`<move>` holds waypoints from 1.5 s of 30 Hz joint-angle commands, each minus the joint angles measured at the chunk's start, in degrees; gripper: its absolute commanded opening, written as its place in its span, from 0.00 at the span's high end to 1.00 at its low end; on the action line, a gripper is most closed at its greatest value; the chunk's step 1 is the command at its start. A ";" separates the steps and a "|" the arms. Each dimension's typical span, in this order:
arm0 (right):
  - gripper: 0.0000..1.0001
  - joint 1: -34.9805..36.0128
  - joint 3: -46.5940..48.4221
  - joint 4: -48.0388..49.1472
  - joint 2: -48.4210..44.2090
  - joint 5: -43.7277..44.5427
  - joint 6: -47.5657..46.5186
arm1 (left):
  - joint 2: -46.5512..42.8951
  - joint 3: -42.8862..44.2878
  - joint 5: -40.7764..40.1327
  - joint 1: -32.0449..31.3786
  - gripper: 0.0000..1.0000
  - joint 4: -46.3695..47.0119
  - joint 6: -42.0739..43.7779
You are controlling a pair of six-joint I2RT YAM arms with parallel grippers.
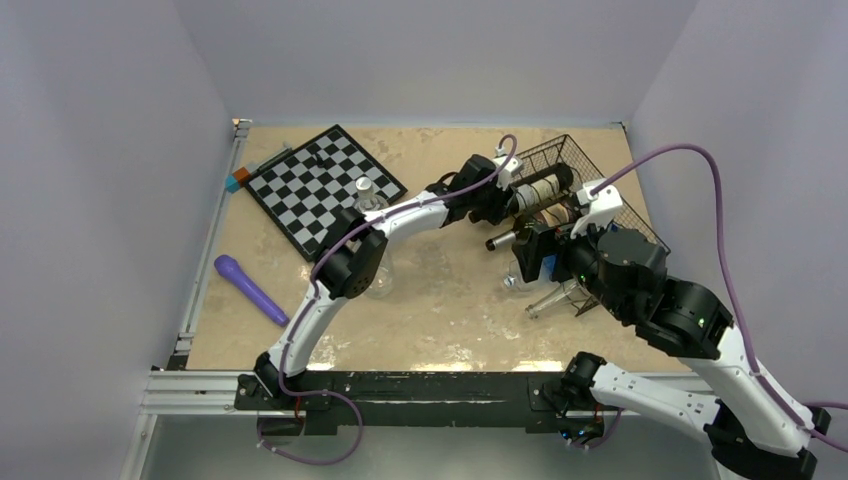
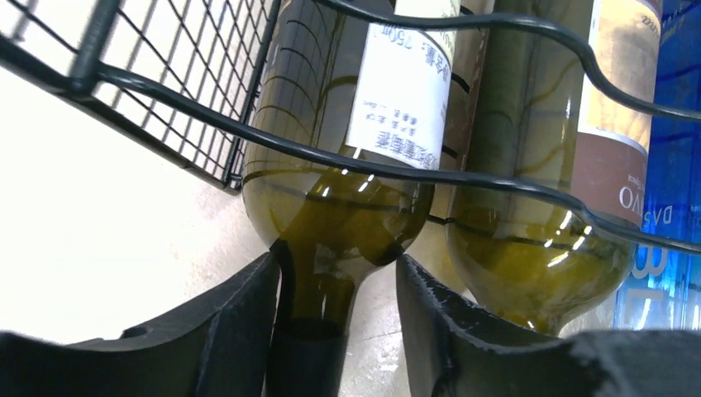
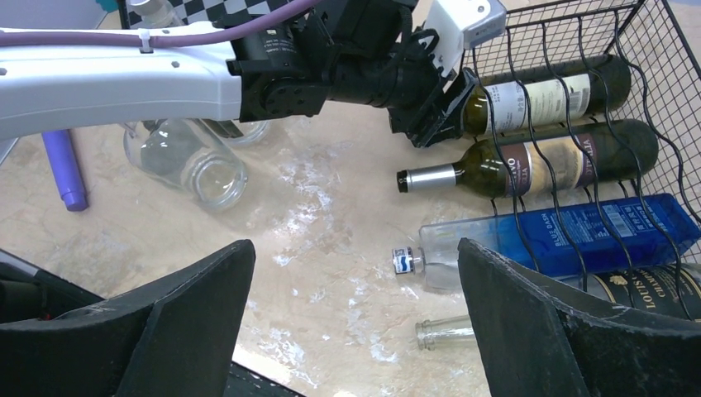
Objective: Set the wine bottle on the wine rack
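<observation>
The wine bottle [image 2: 347,207], olive green glass with a white label, lies on its side in the top row of the black wire wine rack [image 2: 165,91], neck pointing out. In the left wrist view my left gripper [image 2: 337,269] straddles its neck: the left finger touches the neck and the right finger stands clear of it, so it is open. From the right wrist view the bottle [image 3: 537,95] rests in the rack [image 3: 653,50] with the left gripper [image 3: 430,116] at its neck. My right gripper [image 3: 354,248] hangs wide open above the table in front of the rack, holding nothing.
A brown-labelled bottle [image 3: 562,157], a blue bottle [image 3: 579,231] and a dark bottle [image 3: 645,285] lie in the rack below it. A clear bottle neck [image 3: 438,331] pokes out lowest. Glass jars [image 3: 194,161], a purple bat-shaped object and a chessboard [image 1: 320,185] are to the left.
</observation>
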 commanded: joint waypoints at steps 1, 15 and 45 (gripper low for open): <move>0.03 -0.28 0.47 1.13 -0.86 1.72 0.00 | -2.17 3.92 -0.71 0.13 0.40 8.48 -1.77; 0.01 -0.26 2.31 -1.37 -2.44 1.87 -0.38 | -12.37 -4.90 -2.50 0.14 0.01 10.19 -1.50; 0.02 -0.30 6.67 9.12 11.95 -18.56 0.55 | -75.04 -31.92 -19.62 12.40 0.01 -43.28 -8.93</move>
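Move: The left fingers, already partly open, straddle the neck of the white-labelled wine bottle; its middle lies about 7 cm right and 3 cm ahead. The gold-labelled bottle is some 9 cm right and 4 cm back. Of the two clear bottles standing left, the nearer is roughly 28 cm left and 16 cm back, the farther about 29 cm left and 4 cm back. From the right hand, the nearer clear bottle lies some 30 cm left, 7 cm ahead and 22 cm below. The left fingers spread wide and come free of the white-labelled bottle's neck. After a small nudge forward, the hand lifts about 30 cm, draws back some 14 and swings left about 29 towards the clear bottles, sinking slightly last and turning counter-clockwise. The open right hand eases back and right, rises, then swings left, ending slightly left and higher. ##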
